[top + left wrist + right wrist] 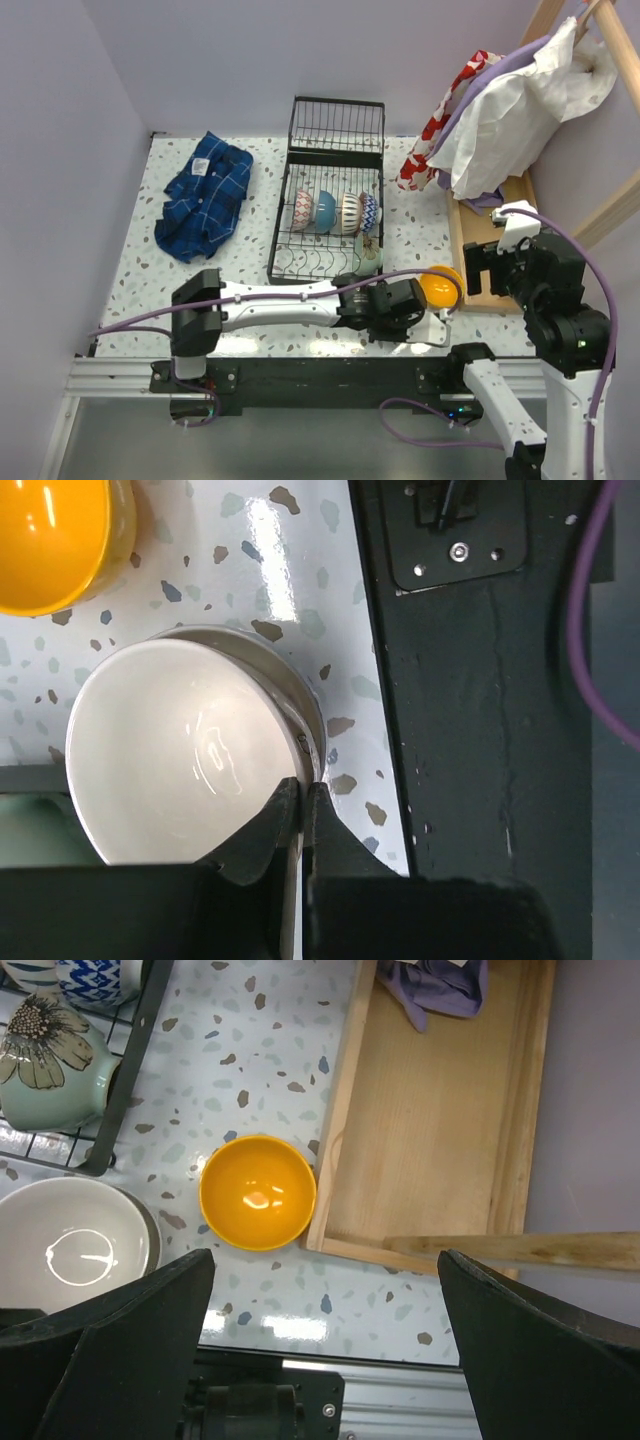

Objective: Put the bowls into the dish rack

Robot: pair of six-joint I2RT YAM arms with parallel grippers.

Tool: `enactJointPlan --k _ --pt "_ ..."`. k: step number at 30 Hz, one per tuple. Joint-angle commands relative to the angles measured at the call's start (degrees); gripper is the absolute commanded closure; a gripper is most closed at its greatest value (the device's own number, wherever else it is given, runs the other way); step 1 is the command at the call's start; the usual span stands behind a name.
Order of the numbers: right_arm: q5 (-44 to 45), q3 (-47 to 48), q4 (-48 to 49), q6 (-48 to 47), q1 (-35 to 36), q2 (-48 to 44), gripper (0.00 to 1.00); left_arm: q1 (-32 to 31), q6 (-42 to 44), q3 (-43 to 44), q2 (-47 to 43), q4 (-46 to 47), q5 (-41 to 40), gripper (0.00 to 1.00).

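Observation:
The black wire dish rack (pixel 325 200) stands at the table's middle back and holds several bowls on edge, and a green flowered bowl (pixel 45 1070) sits at its near right corner. My left gripper (pixel 303 792) is shut on the rim of a white bowl (pixel 180 750) near the table's front edge, right of the rack; the bowl also shows in the right wrist view (pixel 70 1250). An orange bowl (pixel 440 287) sits upright on the table beside the wooden tray, and also shows in the right wrist view (pixel 257 1192). My right gripper (pixel 325 1340) is open and empty, high above the near end of the wooden tray, near the orange bowl.
A wooden tray (pixel 440 1130) with a purple cloth (pixel 440 985) lies on the right. A pile of cloths (pixel 500 110) leans on a wooden frame at the back right. A blue plaid cloth (pixel 205 195) lies left of the rack. The black base rail (pixel 480 730) runs along the front edge.

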Motion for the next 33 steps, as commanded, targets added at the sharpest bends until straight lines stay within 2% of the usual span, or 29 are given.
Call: enactJointPlan --k 1,6,10,16,19,20,21,22,23,25,28,33 --pt "-1.23 1.35 1.80 -0.04 -0.42 2.51 0.01 0.99 2.88 0.68 -9.44 0.12 1.87 1.00" --pt "-1.32 2.31 1.36 -1.27 -0.42 5.06 0.01 6.52 2.00 1.38 -14.18 -0.58 6.96 1.00" --pt "-1.23 2.40 1.45 -3.29 -0.42 7.26 0.02 14.94 -0.63 1.91 -17.26 0.20 13.19 1.00" --pt "-2.02 0.38 1.45 -6.45 -0.42 8.93 0.02 26.10 -11.96 -3.88 -22.80 9.06 24.71 1.00" --pt "-2.20 -0.50 2.23 -9.08 -0.42 9.46 0.02 32.52 -22.58 -13.27 -27.62 23.45 30.52 1.00" --pt "-2.03 -0.50 2.33 -9.62 -0.42 10.16 0.02 34.03 -28.27 -19.13 -30.33 32.89 31.57 1.00" --pt "-1.50 -0.41 2.33 -10.06 -0.42 10.68 0.02 36.83 -31.20 -22.06 -31.49 38.21 33.76 1.00" --pt "-0.80 -0.15 1.89 -10.84 -0.42 11.39 0.02 37.99 -34.01 -24.79 -32.46 48.27 34.56 1.00" --pt "-0.36 0.72 1.54 -11.20 -0.42 12.18 0.02 39.13 -39.26 -29.16 -33.60 52.37 35.00 1.00" --pt "0.61 2.04 0.49 -12.43 -0.51 14.11 0.02 41.77 -44.56 -32.44 -33.70 62.72 36.76 1.00" --pt "1.23 3.36 -0.30 -13.66 -0.42 16.05 0.02 44.15 -54.66 -37.28 -32.04 73.28 38.17 1.00" --pt "2.11 4.42 -1.45 -15.24 -0.42 18.33 0.02 48.10 -65.66 -44.49 -29.31 86.40 37.12 1.00"
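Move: The left hand already pinches the near rim of a beige-sided bowl just above the white bowl, which sits some 4 cm ahead, 2 cm right and 6 cm below. Its free rack slot is about 16 cm ahead, 9 cm left; the green bowl is 16 cm ahead, 3 cm left, the striped bowl 25 cm ahead, 7 cm left. From the open right hand, the yellow bowl is 4 cm ahead, 5 cm left, 25 cm below; the white bowl, 1 cm back, 16 cm left. Up first, then forward and leftward, the left hand carries the pinched bowl from the white bowl to above the front part of the rack, about 17 cm forward and 12 cm each left and up. Its wrist swings some 75 degrees until the fingers point right, almost level. The open right hand eases 5 cm forward and 4 cm down towards the yellow bowl, tipping downward. ##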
